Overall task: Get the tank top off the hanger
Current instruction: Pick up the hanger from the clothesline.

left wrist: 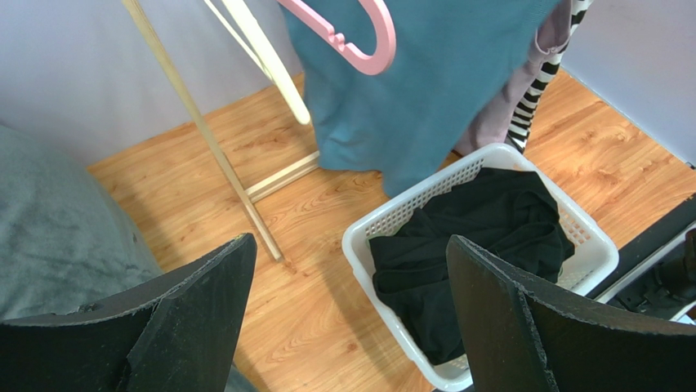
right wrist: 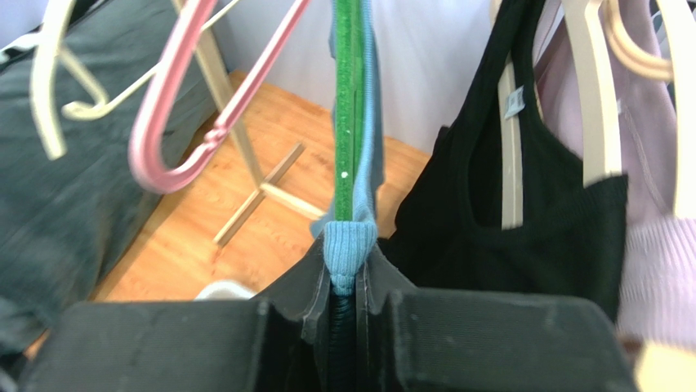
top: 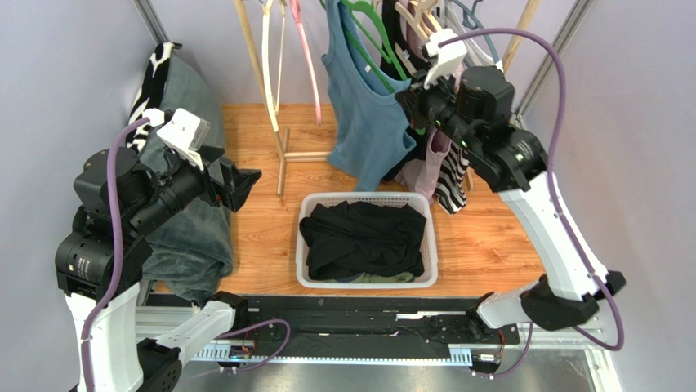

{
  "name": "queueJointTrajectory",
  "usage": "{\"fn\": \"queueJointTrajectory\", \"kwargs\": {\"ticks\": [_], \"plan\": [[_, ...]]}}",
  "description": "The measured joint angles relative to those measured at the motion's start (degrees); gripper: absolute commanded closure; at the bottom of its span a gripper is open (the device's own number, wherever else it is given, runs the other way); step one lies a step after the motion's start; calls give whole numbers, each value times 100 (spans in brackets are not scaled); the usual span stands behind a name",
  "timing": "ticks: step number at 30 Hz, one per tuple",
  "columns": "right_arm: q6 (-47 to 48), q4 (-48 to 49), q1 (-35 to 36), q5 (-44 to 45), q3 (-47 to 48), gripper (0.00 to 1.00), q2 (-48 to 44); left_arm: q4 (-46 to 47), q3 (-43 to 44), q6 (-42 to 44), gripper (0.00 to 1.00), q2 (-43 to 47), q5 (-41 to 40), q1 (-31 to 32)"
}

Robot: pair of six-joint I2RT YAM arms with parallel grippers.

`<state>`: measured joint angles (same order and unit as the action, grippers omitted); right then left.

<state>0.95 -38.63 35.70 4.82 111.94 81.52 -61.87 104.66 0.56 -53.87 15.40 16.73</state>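
Note:
A blue tank top [top: 363, 110] hangs on a green hanger [top: 372, 41] from the rack at the back. My right gripper [top: 406, 96] reaches in from the right and is shut on the top's right shoulder strap. In the right wrist view the ribbed blue strap [right wrist: 350, 245] is pinched between the jaws of the right gripper [right wrist: 349, 269], just under the green hanger [right wrist: 349, 106]. My left gripper [top: 245, 181] hovers at the left, away from the top, open and holding nothing. The left wrist view shows the left gripper [left wrist: 350, 242] above the floor, with the tank top [left wrist: 425, 90] beyond.
A white basket [top: 306, 204] of black clothes stands below the top. An empty pink hanger [top: 306, 57] and cream hangers hang to the left. A black top [right wrist: 523, 204], lilac garment and striped garment [top: 451, 184] hang to the right. A grey blanket [top: 192, 237] lies at left.

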Motion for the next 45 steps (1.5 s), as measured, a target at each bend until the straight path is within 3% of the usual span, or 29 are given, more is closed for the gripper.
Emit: {"fn": "queueJointTrajectory", "kwargs": {"ticks": [13, 22, 30, 45], "plan": [[96, -798, 286, -597, -802, 100, -2124, 0, 0, 2, 5, 2, 42, 0], [151, -737, 286, -1213, 492, 100, -2017, -2, 2, 2, 5, 0, 66, 0], [35, -520, 291, -1722, 754, 100, -2330, -2, 2, 114, 3, 4, 190, 0], [640, -1910, 291, -1843, -1169, 100, -2859, -44, 0, 1005, 1, 361, 1051, 0]]}}
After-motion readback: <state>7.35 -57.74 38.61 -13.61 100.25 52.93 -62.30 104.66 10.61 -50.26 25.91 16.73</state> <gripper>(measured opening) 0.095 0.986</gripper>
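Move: The right hand already pinches the near shoulder end of the green hanger with its blue tank top. The basket it is brought back over lies about 15 cm back, 7 cm left and some 40 cm below. The black top hangs roughly 16 cm ahead, barely to the right, its middle about 10 cm lower; the empty pink hanger is about 12 cm ahead and 17 cm left at hand height. From the left hand, the basket is level ahead, 22 cm right, 40 cm down. Back from the clothesline by nearly 20 cm, drifting some 6 cm right, the right hand draws the green hanger with it, climbing about 14 cm on the way and then sinking about as far again. It turns roughly 20 degrees counter-clockwise, tipping up and levelling off again, its pinch on hanger and cloth kept. Late on, the wide-open left hand eases back about 4 cm, tilting up slightly. ##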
